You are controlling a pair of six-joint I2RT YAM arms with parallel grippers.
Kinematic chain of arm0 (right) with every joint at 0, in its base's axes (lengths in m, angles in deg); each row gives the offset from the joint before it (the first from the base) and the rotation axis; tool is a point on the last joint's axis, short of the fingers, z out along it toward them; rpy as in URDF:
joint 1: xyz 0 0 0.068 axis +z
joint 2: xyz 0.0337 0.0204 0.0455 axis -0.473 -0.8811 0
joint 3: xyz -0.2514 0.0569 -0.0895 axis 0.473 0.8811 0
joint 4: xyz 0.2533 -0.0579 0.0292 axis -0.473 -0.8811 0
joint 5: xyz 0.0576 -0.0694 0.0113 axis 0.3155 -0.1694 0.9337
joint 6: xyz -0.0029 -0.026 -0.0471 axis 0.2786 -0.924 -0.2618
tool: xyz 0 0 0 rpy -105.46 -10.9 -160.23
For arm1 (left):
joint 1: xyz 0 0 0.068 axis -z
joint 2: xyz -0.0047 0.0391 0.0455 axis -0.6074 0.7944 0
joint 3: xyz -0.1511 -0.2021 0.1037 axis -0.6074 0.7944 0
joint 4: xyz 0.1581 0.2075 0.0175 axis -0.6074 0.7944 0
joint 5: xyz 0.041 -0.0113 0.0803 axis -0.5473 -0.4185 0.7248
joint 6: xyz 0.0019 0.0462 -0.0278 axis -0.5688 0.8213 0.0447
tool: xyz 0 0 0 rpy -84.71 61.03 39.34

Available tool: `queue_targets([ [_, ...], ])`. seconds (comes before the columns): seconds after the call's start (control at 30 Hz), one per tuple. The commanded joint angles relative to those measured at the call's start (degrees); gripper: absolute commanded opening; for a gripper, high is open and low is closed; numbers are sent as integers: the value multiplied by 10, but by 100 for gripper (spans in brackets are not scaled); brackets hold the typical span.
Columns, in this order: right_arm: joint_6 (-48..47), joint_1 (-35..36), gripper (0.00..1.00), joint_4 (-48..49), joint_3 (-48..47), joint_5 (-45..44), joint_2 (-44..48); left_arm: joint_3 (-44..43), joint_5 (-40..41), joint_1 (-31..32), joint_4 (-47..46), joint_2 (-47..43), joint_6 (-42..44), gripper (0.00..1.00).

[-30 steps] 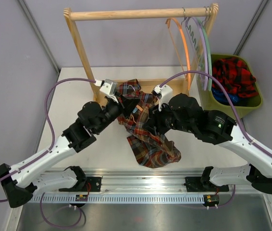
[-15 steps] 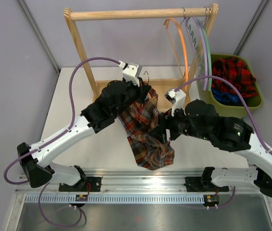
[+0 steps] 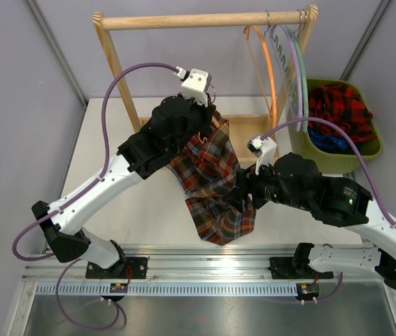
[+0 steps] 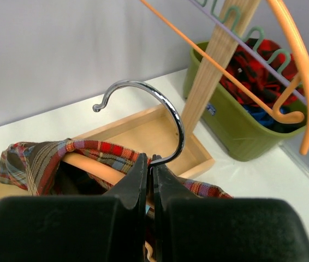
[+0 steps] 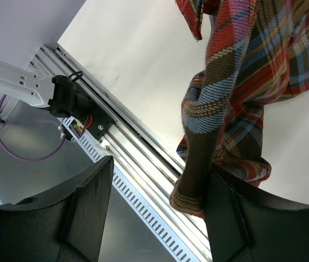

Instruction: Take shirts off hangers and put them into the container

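My left gripper [image 4: 150,162] is shut on the base of a metal hook [image 4: 168,112] and holds a pale orange hanger [image 4: 91,164] in the air. The tartan shirt [image 3: 212,178] hangs from that hanger, its hem on the table. In the top view the left gripper [image 3: 210,112] sits above the shirt's collar. My right gripper [image 5: 160,166] stands open beside the shirt. A sleeve [image 5: 198,164] dangles between its fingers, against the right one. The olive container [image 3: 366,150] at the back right holds a red-and-black shirt [image 3: 338,108].
The wooden rack's rail [image 3: 198,21] carries bare orange [image 3: 271,70], lilac [image 3: 292,66] and pale green [image 3: 303,84] hangers at its right end. Its shallow tray [image 3: 247,126] lies behind the shirt. Blue cloth [image 3: 327,140] lies in the container. The metal rail [image 5: 143,158] runs along the near edge.
My left arm has lifted the hanger and tartan shirt up and toward the back. My right gripper has opened, drawn away from the collar and moved nearer the front edge.
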Motion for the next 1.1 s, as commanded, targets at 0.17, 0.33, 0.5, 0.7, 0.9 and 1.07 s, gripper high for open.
queue_targets([
  [0.17, 26, 7, 69, -8, 27, 17, 2, -129, 95, -5, -63, 6, 38, 0],
  [0.33, 30, 9, 70, -38, 29, -31, 5, -152, 91, -5, -55, 13, 37, 0],
  [0.5, 33, 9, 66, -55, 22, -92, 6, -159, 93, -5, -57, 18, 38, 0],
  [0.7, 25, 9, 55, -49, 32, -112, 9, -210, 85, -5, -30, 38, 31, 0],
  [0.9, 25, 8, 36, -36, 43, -103, 17, -238, 114, -9, -35, 49, 51, 0],
  [1.07, 32, 8, 9, -44, 49, -99, 38, -266, 132, -40, -20, 59, 43, 0],
])
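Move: The right hand waits open over the plaid shirt's edge, which hangs about 2 cm ahead, 2 cm to its right and 4 cm below. The hanger neck gripped by the left hand is some 17 cm ahead of the right, 9 cm left and 8 cm above. For the left hand, the rack bar runs roughly 12 cm straight ahead and 20 cm above; the empty orange hanger is about 8 cm ahead, 17 cm right and 8 cm above. The right fingers pinch the hanging shirt edge: the hand first sinks about 4 cm, edging some 3 cm to the right, then closes almost shut on the fabric while turning slightly clockwise. Meanwhile the left, still clamping the hanger at its hook, hoists it about 10 cm towards the rack bar in two stages, drifting left and tipping its fingers up a little. ##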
